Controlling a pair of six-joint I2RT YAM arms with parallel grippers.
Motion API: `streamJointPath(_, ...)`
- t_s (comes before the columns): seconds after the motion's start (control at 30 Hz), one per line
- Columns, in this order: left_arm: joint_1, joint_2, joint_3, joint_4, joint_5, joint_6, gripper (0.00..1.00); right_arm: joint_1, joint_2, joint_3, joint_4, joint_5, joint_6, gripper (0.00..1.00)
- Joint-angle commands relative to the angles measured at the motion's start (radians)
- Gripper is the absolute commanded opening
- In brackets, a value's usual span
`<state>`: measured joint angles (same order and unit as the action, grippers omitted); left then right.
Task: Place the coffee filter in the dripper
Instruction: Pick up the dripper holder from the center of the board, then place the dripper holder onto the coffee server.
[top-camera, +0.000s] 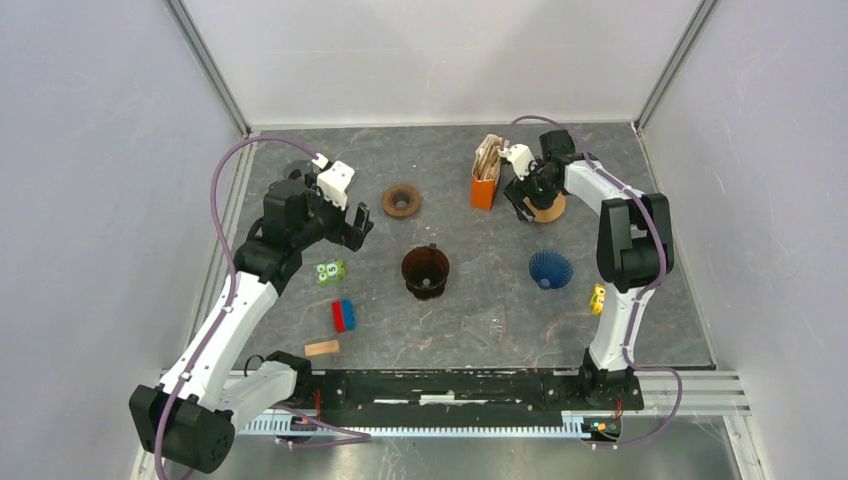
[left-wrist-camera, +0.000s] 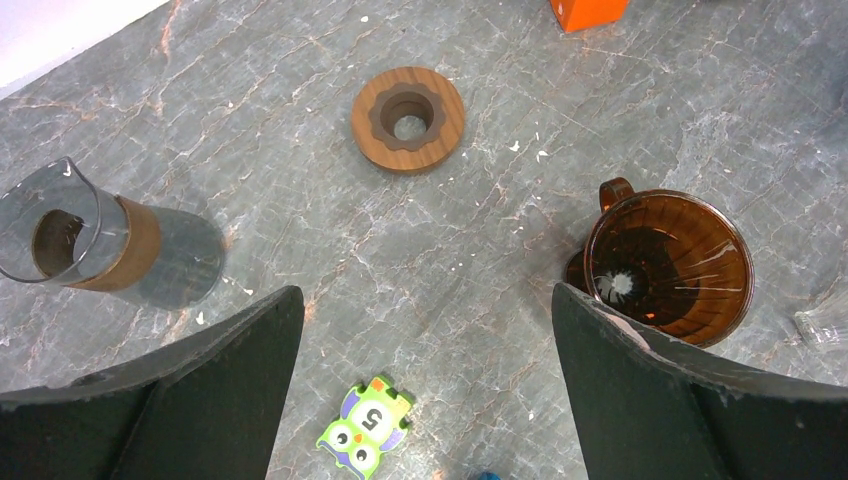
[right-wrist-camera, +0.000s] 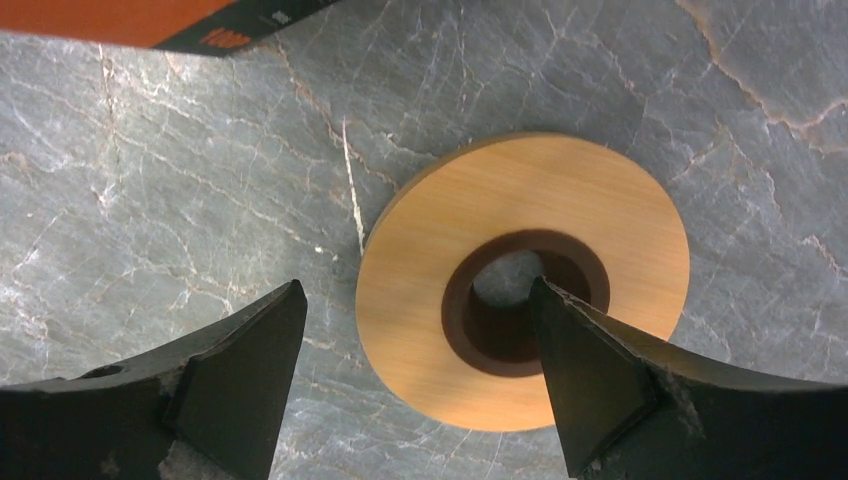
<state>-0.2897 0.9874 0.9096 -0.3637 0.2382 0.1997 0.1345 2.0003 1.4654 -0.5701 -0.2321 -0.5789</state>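
Observation:
The coffee filters (top-camera: 489, 152) are brown papers standing in an orange box (top-camera: 484, 185) at the back; only the box's corner (left-wrist-camera: 588, 10) shows in the left wrist view, and its edge (right-wrist-camera: 130, 20) in the right wrist view. The brown translucent dripper (top-camera: 426, 272) stands upright and empty mid-table, and it shows in the left wrist view (left-wrist-camera: 668, 265). My right gripper (top-camera: 522, 200) is open and empty just right of the orange box, low over a light wooden ring (right-wrist-camera: 520, 280). My left gripper (top-camera: 355, 224) is open and empty, above the table left of the dripper.
A dark wooden ring (left-wrist-camera: 407, 118) lies behind the dripper. A glass carafe (left-wrist-camera: 75, 235) lies at the far left. A blue ribbed dripper (top-camera: 550, 268), a green owl piece (left-wrist-camera: 367, 423), a blue-red block (top-camera: 343, 315), a wooden block (top-camera: 321, 348) and a yellow toy (top-camera: 597, 297) are scattered about.

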Motion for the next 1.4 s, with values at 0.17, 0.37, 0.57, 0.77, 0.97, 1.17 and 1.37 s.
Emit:
streamJointPath(0.17, -0.003, -0.029, 0.0, 0.041, 0.0, -0.016, 1.0, -0.007, 0.064, 0.074, -0.026, -0.025, -0.017, 0.79)
streamJointPath(0.37, -0.002, -0.041, 0.001, 0.041, 0.0, -0.016, 1.0, -0.019, 0.05, 0.137, -0.093, -0.051, -0.021, 0.5)
streamJointPath(0.57, -0.003, -0.045, -0.001, 0.042, -0.004, -0.014, 1.0, -0.017, -0.141, 0.107, -0.083, -0.087, -0.012, 0.28)
streamJointPath(0.77, -0.001, -0.033, 0.011, 0.049, -0.162, -0.053, 1.0, 0.126, -0.382, -0.001, -0.124, -0.15, -0.099, 0.24)
streamJointPath(0.97, 0.061, 0.025, 0.083, 0.012, -0.324, -0.149, 1.0, 0.428, -0.454, -0.048, -0.164, -0.144, -0.132, 0.28)
streamJointPath(1.17, 0.145, 0.023, 0.107, 0.018, -0.305, -0.221, 1.0, 0.686, -0.371, -0.055, -0.19, -0.064, -0.175, 0.29)
streamJointPath(1.37, 0.18, -0.001, 0.1, 0.031, -0.243, -0.256, 1.0, 0.774, -0.292, -0.046, -0.177, -0.046, -0.18, 0.29)
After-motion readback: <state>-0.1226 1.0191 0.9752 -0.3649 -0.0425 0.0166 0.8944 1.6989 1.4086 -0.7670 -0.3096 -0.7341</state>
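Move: The right hand, open, is low over the near-left rim of the dripper holder, whose middle lies about 3 cm ahead, 3 cm right and 3 cm below. The orange filter box stands some 11 cm left and 4 cm ahead; the brown dripper 26 cm left and 18 cm back; the blue ribbed cup 6 cm right and 15 cm back, all near hand height. From the left hand the holder is about 44 cm right, 15 cm ahead, 21 cm below. Right hand pinches the holder's rim, lifts, swings some 33 cm back-left above the dripper; left hand withdraws left. ##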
